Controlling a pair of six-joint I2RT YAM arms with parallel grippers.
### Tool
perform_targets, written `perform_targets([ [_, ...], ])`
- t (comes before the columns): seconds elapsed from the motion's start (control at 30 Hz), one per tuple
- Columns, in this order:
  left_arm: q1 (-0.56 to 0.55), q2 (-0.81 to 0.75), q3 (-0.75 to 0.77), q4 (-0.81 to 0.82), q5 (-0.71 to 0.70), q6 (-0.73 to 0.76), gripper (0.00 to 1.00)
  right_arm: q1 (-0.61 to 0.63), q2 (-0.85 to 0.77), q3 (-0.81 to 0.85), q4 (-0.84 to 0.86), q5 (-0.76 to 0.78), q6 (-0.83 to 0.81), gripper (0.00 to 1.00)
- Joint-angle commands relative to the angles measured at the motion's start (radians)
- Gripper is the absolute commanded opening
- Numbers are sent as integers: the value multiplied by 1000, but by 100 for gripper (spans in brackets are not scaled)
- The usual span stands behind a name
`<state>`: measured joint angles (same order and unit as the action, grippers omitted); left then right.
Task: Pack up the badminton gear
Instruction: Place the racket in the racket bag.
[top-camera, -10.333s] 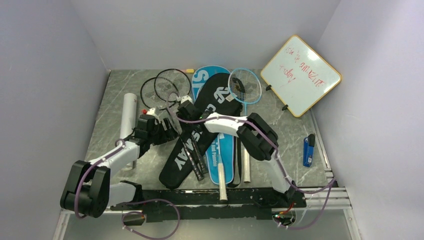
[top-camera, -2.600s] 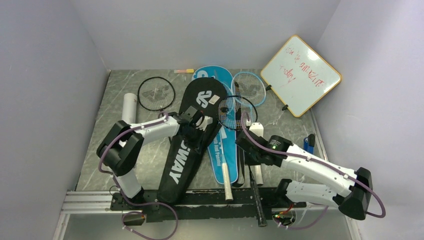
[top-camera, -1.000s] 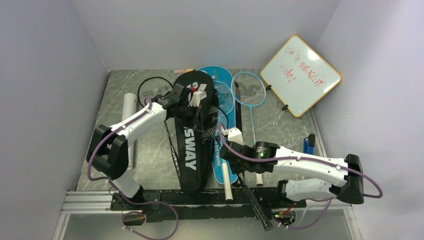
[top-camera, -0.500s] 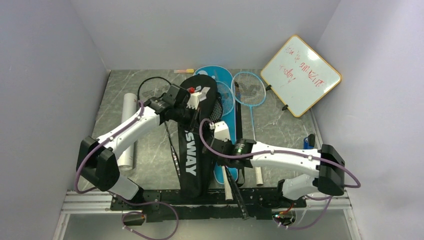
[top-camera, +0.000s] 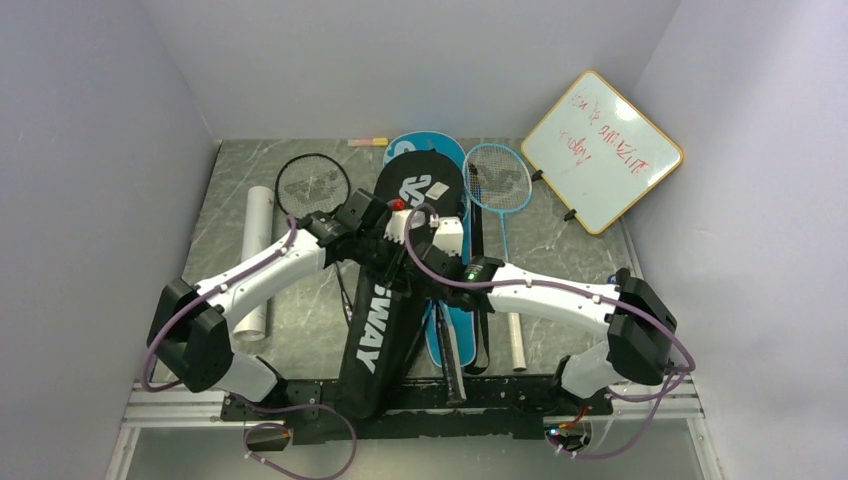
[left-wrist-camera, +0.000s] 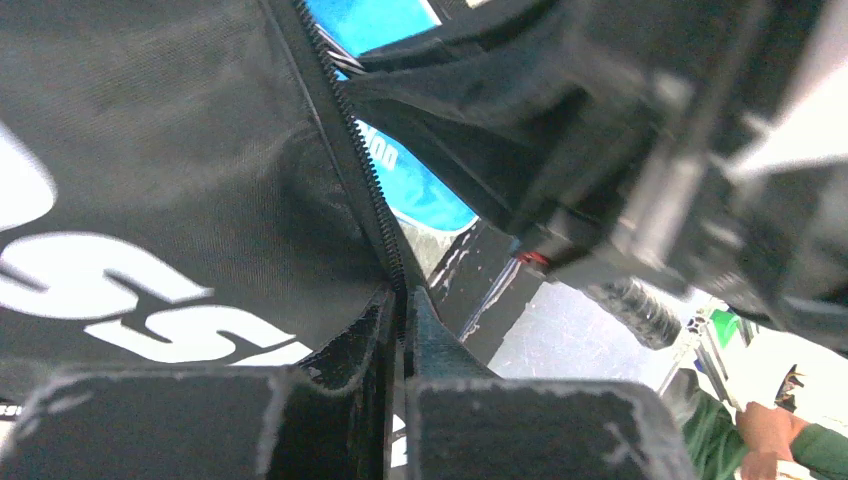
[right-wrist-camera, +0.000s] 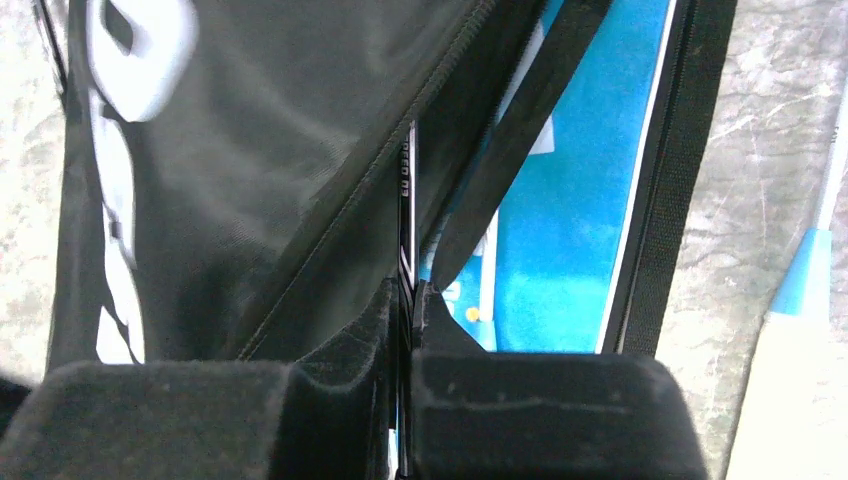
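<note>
The black "CROSSWAY" cover (top-camera: 385, 320) lies lengthwise down the middle of the table. My left gripper (top-camera: 388, 258) is shut on its zipper edge (left-wrist-camera: 372, 205), pinched between the pads. My right gripper (top-camera: 432, 272) is shut on the thin shaft (right-wrist-camera: 406, 225) of a black racket. That racket's head is hidden inside the cover, and its handle (top-camera: 452, 365) points toward the near edge. A second black racket (top-camera: 313, 187) lies at the back left. The light-blue racket (top-camera: 497, 176) and the blue cover (top-camera: 408, 146) lie to the right. The white tube (top-camera: 257, 250) is at the left.
A wood-framed whiteboard (top-camera: 601, 150) leans in the back right corner. A small pink-yellow marker (top-camera: 367, 142) lies by the back wall. Both arms meet above the middle of the covers, wrists close together. The arm bases and rail (top-camera: 420, 400) run along the near edge.
My right gripper carried the black racket left and toward the back, and its head slid out of sight into the black cover. The left gripper, still holding the zipper edge, moved right and nearer.
</note>
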<state>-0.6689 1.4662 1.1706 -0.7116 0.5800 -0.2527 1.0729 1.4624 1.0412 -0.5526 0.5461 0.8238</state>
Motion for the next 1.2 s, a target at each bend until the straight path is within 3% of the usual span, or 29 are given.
perform_targets([
  [0.0, -32, -59, -22, 67, 99, -14, 7, -60, 1, 2, 152, 32, 66, 0],
  [0.23, -61, -88, -75, 227, 226, -111, 7, -124, -24, -35, 195, 93, 123, 0],
  [0.53, -71, -69, -29, 236, 193, -126, 7, -131, -28, -57, 305, 138, 190, 0],
  [0.9, -71, -68, 5, 366, 292, -235, 8, -166, -116, 78, 5, 236, 207, 0],
  [1.17, -66, -8, -34, 440, 315, -253, 8, -232, -132, 8, -16, 229, 218, 0],
])
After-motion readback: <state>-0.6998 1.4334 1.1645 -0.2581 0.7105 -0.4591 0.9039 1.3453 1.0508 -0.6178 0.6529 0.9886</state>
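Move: Ahead of the right hand, about 25 cm out and nearly in line, lies the wide end of the black racket bag, some 7 cm lower; from the left hand it is 25 cm ahead, 4 cm right and 11 cm below. The blue bag's middle is roughly 8 cm ahead of the right hand and 11 cm below. The blue racket lies 14 cm to the right hand's right, 5 cm farther out and 11 cm below. Lifting the bag by its pinched zip edge, the left hand rises about 8 cm while going 6 cm right and slightly forward, its fingers tilting up some 20 degrees towards level. The right hand keeps its pinch on the black racket's shaft, easing forward and slightly down, then up and right, with its wrist turning clockwise; the racket's head end stays inside the bag's mouth. ##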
